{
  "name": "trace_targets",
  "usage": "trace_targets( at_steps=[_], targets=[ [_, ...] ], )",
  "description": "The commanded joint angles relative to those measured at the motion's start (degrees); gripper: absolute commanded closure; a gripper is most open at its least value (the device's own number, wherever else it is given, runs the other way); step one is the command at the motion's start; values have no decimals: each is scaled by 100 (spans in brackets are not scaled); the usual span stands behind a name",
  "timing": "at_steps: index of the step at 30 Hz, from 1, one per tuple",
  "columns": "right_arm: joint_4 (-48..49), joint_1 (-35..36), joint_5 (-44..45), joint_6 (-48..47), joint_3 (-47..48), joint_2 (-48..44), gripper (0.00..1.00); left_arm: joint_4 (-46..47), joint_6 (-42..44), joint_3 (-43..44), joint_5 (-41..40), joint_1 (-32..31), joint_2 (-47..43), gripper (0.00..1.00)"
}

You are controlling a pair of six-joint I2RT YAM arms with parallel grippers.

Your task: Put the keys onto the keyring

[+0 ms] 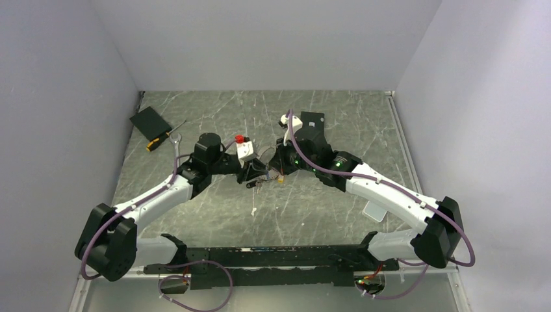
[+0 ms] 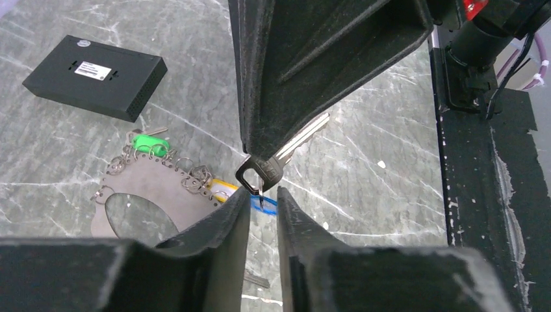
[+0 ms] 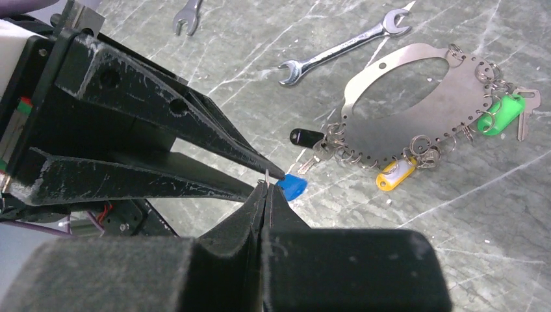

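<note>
My right gripper (image 3: 265,185) is shut on a key with a black head (image 2: 261,171), held above the table, its silver blade pointing up and right. A small split ring (image 2: 258,192) hangs from the key's head. My left gripper (image 2: 264,195) stands open by a narrow gap, its tips either side of that ring. The keyring (image 3: 416,110), a flat silver plate with an oval hole and small rings along its edge, lies on the table below. It carries a green tag (image 3: 500,116) and a yellow tag (image 3: 395,175). A black-headed key (image 3: 305,138) lies beside it, and a blue head hangs up at my gripper tips.
Two silver wrenches (image 3: 344,45) (image 3: 187,16) lie beyond the keyring. A black box (image 2: 94,77) and a screwdriver (image 1: 162,138) sit at the far left. A clear tray (image 1: 375,211) rests by the right arm. A small pale piece (image 1: 253,211) lies nearer the bases.
</note>
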Motion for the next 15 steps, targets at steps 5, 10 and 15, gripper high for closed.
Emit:
trace_targets(
  at_steps=[5, 10, 15],
  targets=[
    [161, -18, -55, 66, 225, -89, 100, -289, 430, 301, -197, -91, -42, 100],
    [92, -20, -1, 14, 233, -116, 100, -465, 562, 282, -274, -99, -182, 100],
    [10, -22, -25, -27, 201, -89, 100, -842, 811, 329, -473, -109, -378, 100]
  ],
)
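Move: The small ring joining the key to the blue tag stands about 1 cm to the right of my left hand, level and between the open fingertips. The key, held by my right hand, sits about 2 cm to the right and 1 cm back; the blue tag hangs about 3 cm below. The metal keyring plate lies roughly 7 cm ahead, 1 cm right and 13 cm down. From my right hand the ring is about 1 cm ahead and 1 cm left. I shut my left fingers from about a third open and pinch the little ring beside the key's head, then keep them closed. My left hand otherwise stays almost in place, sinking about half a centimetre and tilting a few degrees as it closes. My right hand holds still and keeps its grip on the key. ##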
